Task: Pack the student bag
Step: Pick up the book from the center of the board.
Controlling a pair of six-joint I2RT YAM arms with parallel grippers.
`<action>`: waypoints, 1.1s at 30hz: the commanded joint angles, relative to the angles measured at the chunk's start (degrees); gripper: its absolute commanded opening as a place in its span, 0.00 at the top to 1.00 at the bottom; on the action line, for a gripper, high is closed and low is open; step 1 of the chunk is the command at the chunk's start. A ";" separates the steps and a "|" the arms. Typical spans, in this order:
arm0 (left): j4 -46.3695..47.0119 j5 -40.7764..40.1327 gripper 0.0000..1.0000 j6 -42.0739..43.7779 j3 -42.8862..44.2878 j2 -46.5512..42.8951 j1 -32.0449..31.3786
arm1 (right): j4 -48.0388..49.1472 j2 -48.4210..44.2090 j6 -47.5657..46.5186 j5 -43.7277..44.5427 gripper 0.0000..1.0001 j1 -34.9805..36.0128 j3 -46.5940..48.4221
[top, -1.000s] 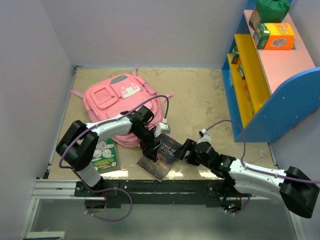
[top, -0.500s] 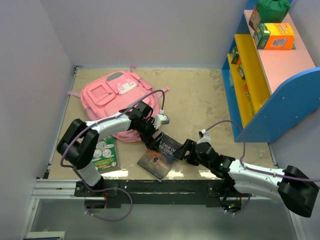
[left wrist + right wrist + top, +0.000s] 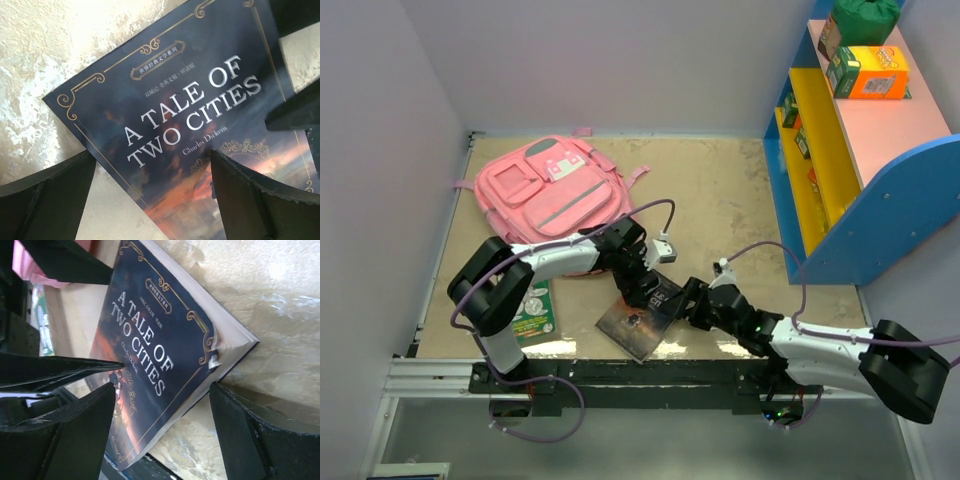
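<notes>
The student bag (image 3: 545,195), pink with grey trim, lies at the back left; a strip of it (image 3: 22,265) shows in the right wrist view. A dark book, "A Tale of Two Cities" (image 3: 638,318), lies near the front edge, slightly tilted. My left gripper (image 3: 650,290) hangs open just over its cover (image 3: 190,115), the fingers (image 3: 45,200) straddling the book's upper left edge. My right gripper (image 3: 690,300) is open at the book's right corner (image 3: 155,355), one finger (image 3: 75,435) over the cover, the other (image 3: 260,440) beside the page edge. Nothing is gripped.
A green booklet (image 3: 532,305) lies on the table left of the book, under the left arm. A blue and yellow shelf unit (image 3: 850,150) with an orange box (image 3: 870,72) on top stands along the right side. White walls close in the left and back.
My left gripper has swung right, away from the bag, and come down over the book. The bag has shifted toward the back left and settled flatter. The right gripper has barely moved.
</notes>
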 commanded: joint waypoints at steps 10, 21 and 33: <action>2.78 29.38 0.09 2.52 -0.47 6.86 -1.27 | 21.07 13.69 0.65 -5.31 0.25 0.25 -1.65; 7.61 32.03 0.21 -1.60 -1.26 10.73 0.13 | 17.71 -1.06 4.06 3.73 0.30 0.16 -4.03; 7.10 29.04 0.21 -1.35 -3.55 5.90 2.42 | -2.38 -14.54 9.09 14.56 0.59 0.16 -1.92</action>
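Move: The book lies right under my left hand, its middle about 4 cm back of that hand and level with it sideways, some 2 cm lower. From my right hand, which is at its right edge, the book's middle is about 10 cm to the left, 2 cm back and a little lower. The green notebook is roughly 24 cm to the left of my left hand and 3 cm back; the pink backpack is about 20 cm left and 23 cm ahead of it. With my left hand I push the book to the right by about 5 cm, easing back slightly at the end. As I go I tip its fingers over some 20 degrees to point flatter to the right and narrow them a little. My right hand works about 3 cm left into the book's right edge, draws back, then pulls some 5 cm to the right while its fingers close and pinch cover and pages near the title-end corner. ##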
